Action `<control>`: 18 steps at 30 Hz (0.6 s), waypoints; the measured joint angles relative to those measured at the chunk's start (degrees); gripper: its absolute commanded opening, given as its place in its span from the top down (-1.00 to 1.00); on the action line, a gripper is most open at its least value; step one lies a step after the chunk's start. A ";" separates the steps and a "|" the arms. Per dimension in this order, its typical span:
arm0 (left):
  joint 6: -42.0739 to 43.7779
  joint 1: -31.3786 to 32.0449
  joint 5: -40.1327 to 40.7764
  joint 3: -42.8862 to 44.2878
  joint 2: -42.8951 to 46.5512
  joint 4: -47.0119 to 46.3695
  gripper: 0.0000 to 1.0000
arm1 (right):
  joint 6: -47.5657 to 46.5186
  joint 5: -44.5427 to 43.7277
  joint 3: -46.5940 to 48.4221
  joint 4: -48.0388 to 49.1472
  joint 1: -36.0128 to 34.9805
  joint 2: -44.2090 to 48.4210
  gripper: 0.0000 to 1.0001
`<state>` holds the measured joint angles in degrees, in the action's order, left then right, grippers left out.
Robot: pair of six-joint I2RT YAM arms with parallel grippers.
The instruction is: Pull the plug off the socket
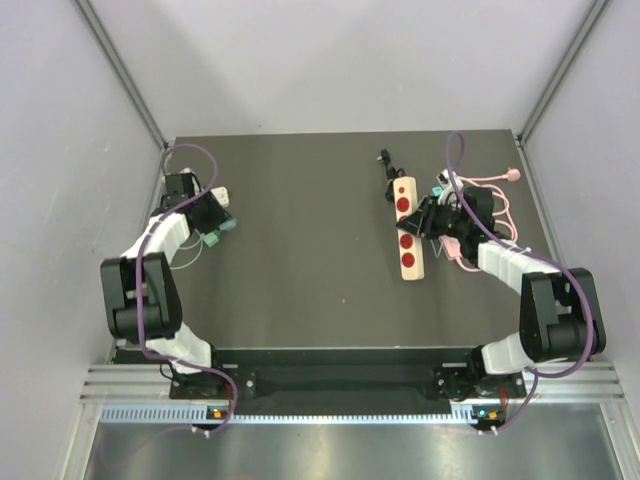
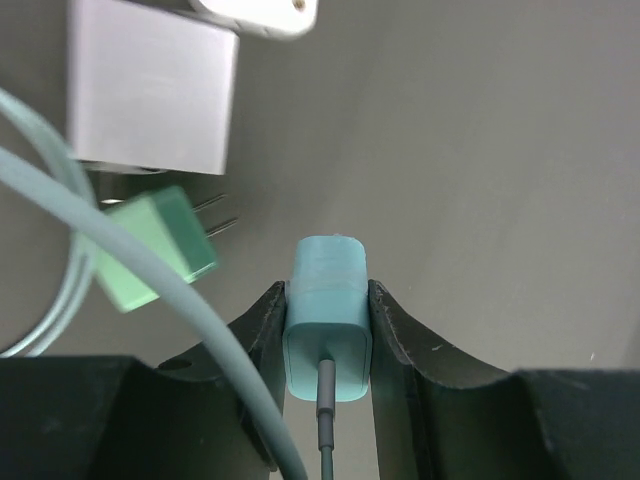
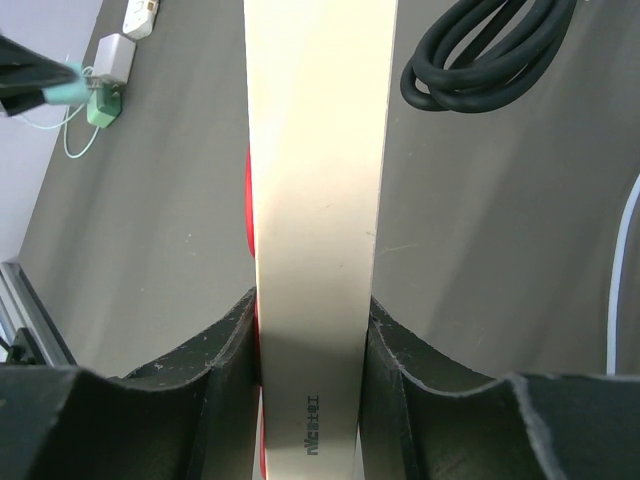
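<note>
A cream power strip with four red sockets lies right of the table's middle, and no plug sits in it. My right gripper is shut on the strip's side; in the right wrist view the strip fills the gap between the fingers of that gripper. My left gripper at the far left is shut on a teal plug with a grey cable, held far from the strip. The plug's prongs are hidden.
A green plug with bare prongs and a pale cable lies beside a white adapter, just ahead of my left gripper. A black coiled cable and pink cables lie by the strip. Grey walls enclose the table.
</note>
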<state>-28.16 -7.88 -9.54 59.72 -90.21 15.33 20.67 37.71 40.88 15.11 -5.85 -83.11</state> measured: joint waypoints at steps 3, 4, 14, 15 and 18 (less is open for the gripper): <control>0.02 0.09 -3.10 1.46 -5.42 -0.35 0.89 | 0.00 0.11 0.00 -0.02 0.00 -0.04 1.00; 0.04 0.09 -3.54 2.16 -6.99 -0.35 0.82 | 0.00 0.13 0.00 0.00 0.00 -0.04 1.00; 1.97 0.07 -2.97 7.34 -14.03 0.11 -0.05 | -0.02 0.52 0.00 0.02 0.00 -1.07 1.00; 2.38 0.07 -2.78 7.80 -14.12 0.17 -0.16 | -0.02 0.52 0.00 0.02 0.00 -1.07 1.00; 3.13 0.07 -2.08 8.81 -14.16 0.46 -0.36 | -0.04 0.59 0.00 0.04 0.00 -1.07 1.00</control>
<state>-25.04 -7.81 -11.62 68.53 -104.38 15.79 20.62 38.30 40.88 15.16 -5.85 -84.18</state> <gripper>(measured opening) 0.623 0.357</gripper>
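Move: The teal plug is already in the left fingers; the bare table spot it is taken to lies about 3 cm ahead of that hand and 6 cm below, level sideways. The green plug lies some 5 cm to the hand's left, level fore and aft; the white cube plug is 5 cm left and 5 cm ahead, the flat white plug 9 cm ahead and 2 cm left, all on the table. From the right hand, the spot is about 46 cm left, 4 cm farther out and 8 cm below. The teal plug is lowered by the left hand about 5 cm while going forward, down to the tabletop just right of the green plug and the white cube plug. Only once the descent has ended do the fingers open and let go of the plug, the hand easing on forward, some 3 cm in all, and beginning to rise slightly. ##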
